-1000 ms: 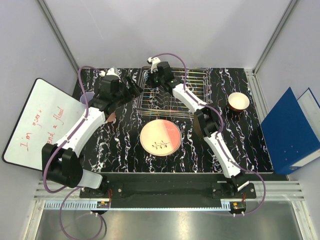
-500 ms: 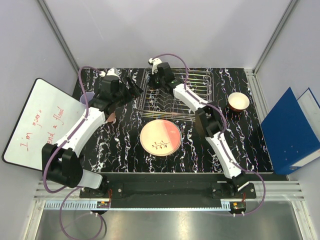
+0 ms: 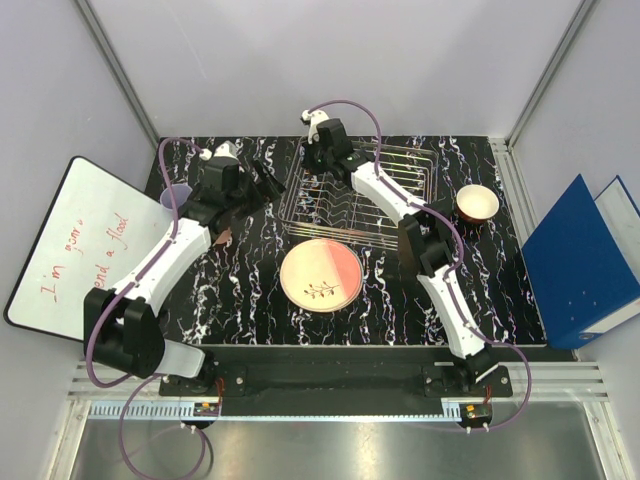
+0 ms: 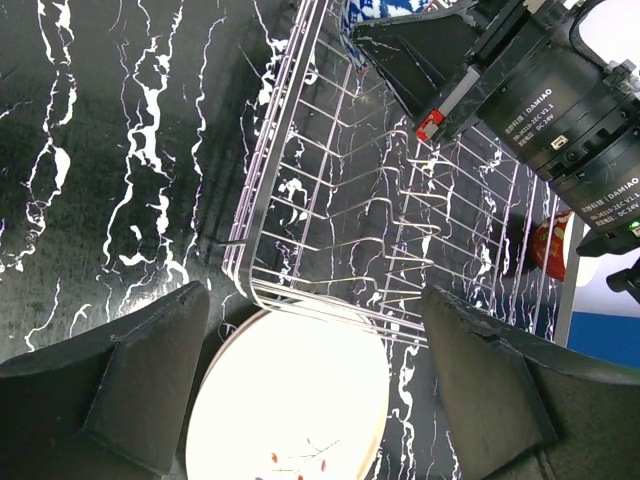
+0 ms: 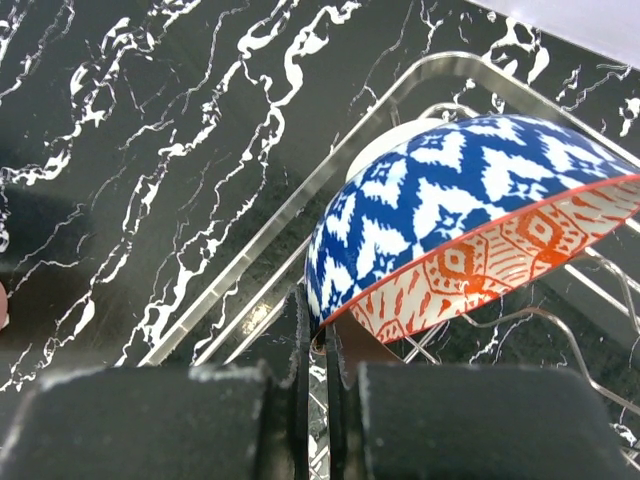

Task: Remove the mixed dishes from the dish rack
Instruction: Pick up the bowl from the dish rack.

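Observation:
My right gripper (image 5: 325,330) is shut on the rim of the blue-white patterned bowl (image 5: 450,230), which has a red-patterned inside. It holds the bowl tilted over the far left corner of the dish rack (image 5: 250,260). From above, the right gripper (image 3: 322,150) is at the back left of the silver wire rack (image 3: 390,200). My left gripper (image 3: 262,180) hangs open just left of the rack. In the left wrist view its fingers (image 4: 150,370) straddle the rack's near corner (image 4: 300,290) and the cream/pink plate (image 4: 290,400). That plate (image 3: 320,275) lies flat in front of the rack.
A red bowl (image 3: 477,203) stands on the table right of the rack. A lavender cup (image 3: 172,198) sits at the left edge, partly behind the left arm. A whiteboard (image 3: 70,250) leans at the left and a blue binder (image 3: 580,260) lies at the right.
The right gripper has risen a little with the bowl. The rack has slid and swung to the right with it. The left arm has barely moved.

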Robot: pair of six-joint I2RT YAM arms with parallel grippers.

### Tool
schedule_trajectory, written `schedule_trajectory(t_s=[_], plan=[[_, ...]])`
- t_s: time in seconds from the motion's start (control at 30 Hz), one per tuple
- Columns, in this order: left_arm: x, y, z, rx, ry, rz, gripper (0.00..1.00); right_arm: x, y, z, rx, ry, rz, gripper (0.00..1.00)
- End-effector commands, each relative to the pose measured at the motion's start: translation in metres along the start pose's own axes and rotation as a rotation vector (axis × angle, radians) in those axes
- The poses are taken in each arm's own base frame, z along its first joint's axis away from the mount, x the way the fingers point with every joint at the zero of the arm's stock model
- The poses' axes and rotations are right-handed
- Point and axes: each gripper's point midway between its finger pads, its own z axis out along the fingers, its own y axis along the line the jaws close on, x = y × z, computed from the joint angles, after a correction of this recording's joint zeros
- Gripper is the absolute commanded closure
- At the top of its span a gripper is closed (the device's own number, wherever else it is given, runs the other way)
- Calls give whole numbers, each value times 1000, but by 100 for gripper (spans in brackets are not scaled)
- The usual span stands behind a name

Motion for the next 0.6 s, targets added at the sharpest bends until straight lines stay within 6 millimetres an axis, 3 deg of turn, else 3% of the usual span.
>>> schedule_trajectory(t_s=[0.0, 0.2, 0.57], plan=[[-18, -13, -9, 45, -79, 9, 9, -71, 0, -36, 36, -173, 7, 100], [-21, -16, -7, 49, -80, 9, 9, -96, 3, -52, 40, -219, -13, 100], [-21, -18, -9, 61, -82, -4, 9, -135, 0, -100, 94, -273, -48, 100]])
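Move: The right hand already pinches the rim of the tilted bowl in the rack's far left part; the bowl's middle is about 5 cm ahead, 3 cm to the right and 1 cm above it. The rack's middle lies some 7 cm back, 13 cm right and 5 cm below; the stacked plates, about 24 cm back, 3 cm right and 11 cm below. From the idle left hand, the bowl is roughly 19 cm ahead, 12 cm right and 6 cm lower. Keeping its shut fingers pinched on the near left part of the bowl's rim, the right hand first sinks barely half a centimetre, then climbs faster and faster, about 5 cm up from where it began, drawing the bowl upward from the rack's far left part. It drifts some 1.5 cm to the right on the way, with hardly any reach forward or back, while the wrist tips the fingers up by roughly 5 degrees and turns a touch clockwise. ##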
